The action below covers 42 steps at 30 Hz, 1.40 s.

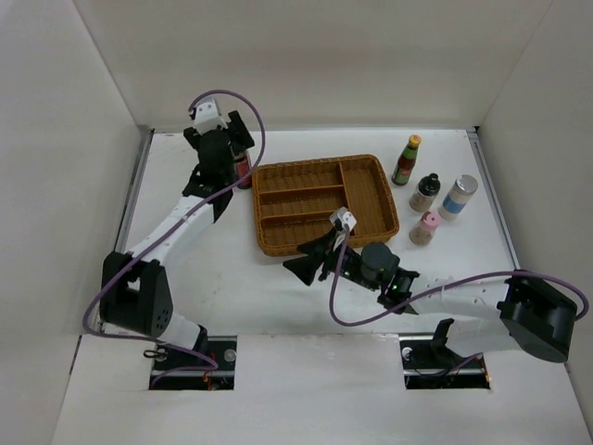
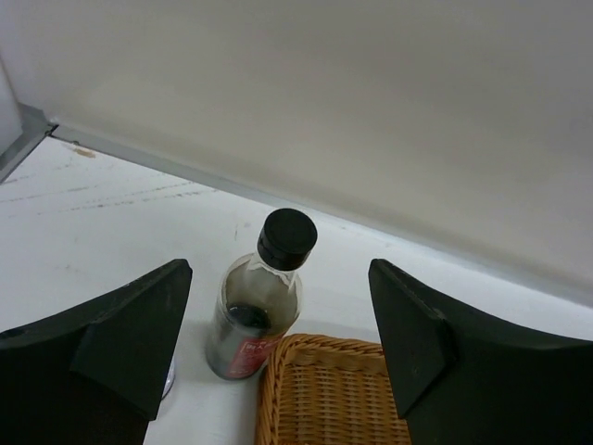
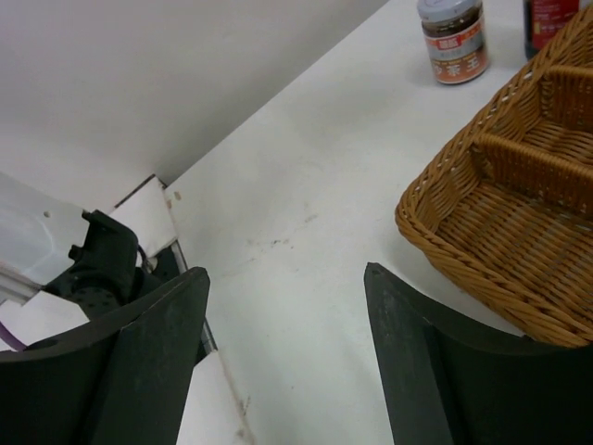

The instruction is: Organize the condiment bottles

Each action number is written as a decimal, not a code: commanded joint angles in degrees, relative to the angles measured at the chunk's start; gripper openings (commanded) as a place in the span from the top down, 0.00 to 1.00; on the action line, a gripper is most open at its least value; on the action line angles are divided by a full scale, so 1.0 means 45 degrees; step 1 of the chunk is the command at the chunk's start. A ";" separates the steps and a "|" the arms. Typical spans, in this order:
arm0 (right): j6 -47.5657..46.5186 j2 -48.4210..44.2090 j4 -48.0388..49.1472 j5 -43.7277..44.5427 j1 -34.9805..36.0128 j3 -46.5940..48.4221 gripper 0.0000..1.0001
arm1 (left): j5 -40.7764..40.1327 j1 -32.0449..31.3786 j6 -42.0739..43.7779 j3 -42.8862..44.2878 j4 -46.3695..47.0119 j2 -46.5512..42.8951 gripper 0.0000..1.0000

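A tall clear black-capped bottle with a red label (image 2: 252, 315) stands on the table against the far left corner of the wicker tray (image 2: 324, 394); it also shows in the top view (image 1: 244, 170). My left gripper (image 2: 278, 278) is open above and before it, its jaws wide on either side, not touching; in the top view the left gripper (image 1: 219, 139) is at the far left. A short pale-lidded jar (image 3: 452, 42) stands beside that bottle. My right gripper (image 1: 308, 260) is open and empty over bare table near the tray's front left corner (image 3: 285, 273).
A green yellow-capped bottle (image 1: 407, 159), a black-capped shaker (image 1: 425, 192), a silver-capped blue-labelled bottle (image 1: 459, 197) and a pink-capped shaker (image 1: 425, 228) stand right of the tray (image 1: 371, 167). White walls enclose the table on three sides.
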 commanded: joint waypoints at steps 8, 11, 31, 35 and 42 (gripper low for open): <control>0.0047 0.0210 0.1485 0.1065 -0.0470 -0.0105 0.24 | -0.0182 0.0225 0.1406 0.2214 -0.0410 0.2129 0.23; 0.0067 0.0308 0.1485 0.0968 -0.0470 -0.0066 0.23 | -0.0201 0.0361 0.1601 0.2663 -0.0410 0.2734 0.25; 0.0165 0.0640 0.1485 0.0616 -0.0587 0.0032 0.22 | 0.0229 0.0635 0.2168 0.4539 -0.0469 0.4670 0.80; 0.0262 0.0679 0.1485 0.0558 -0.0646 0.0051 0.22 | 0.0209 0.0752 0.2207 0.4968 -0.0430 0.4241 0.82; 0.0360 0.0621 0.1485 0.0499 -0.0704 0.0013 0.22 | 0.0150 0.0792 0.2324 0.5711 -0.0352 0.2933 0.82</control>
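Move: Straight ahead of the left hand by about 8 cm stands the tall black-capped bottle, its middle some 17 cm below the hand and its cap only about 8 cm below. The small jar is roughly 7 cm to the left of the bottle and 5 cm nearer; the basket's middle lies about 22 cm to the bottle's right and 7 cm nearer. From the right hand the bottle is some 33 cm ahead, 14 cm left and 7 cm down. Reaching forward about 8 cm and sinking as far, the left hand comes to the top of the tall bottle, tipping some 10 degrees down and rolling its left side up as much. The half-open fingers close and pinch the neck by the black cap, keep their grip, then start up by about 1 cm. The right hand, open, eases 3 cm forward beside the basket. ##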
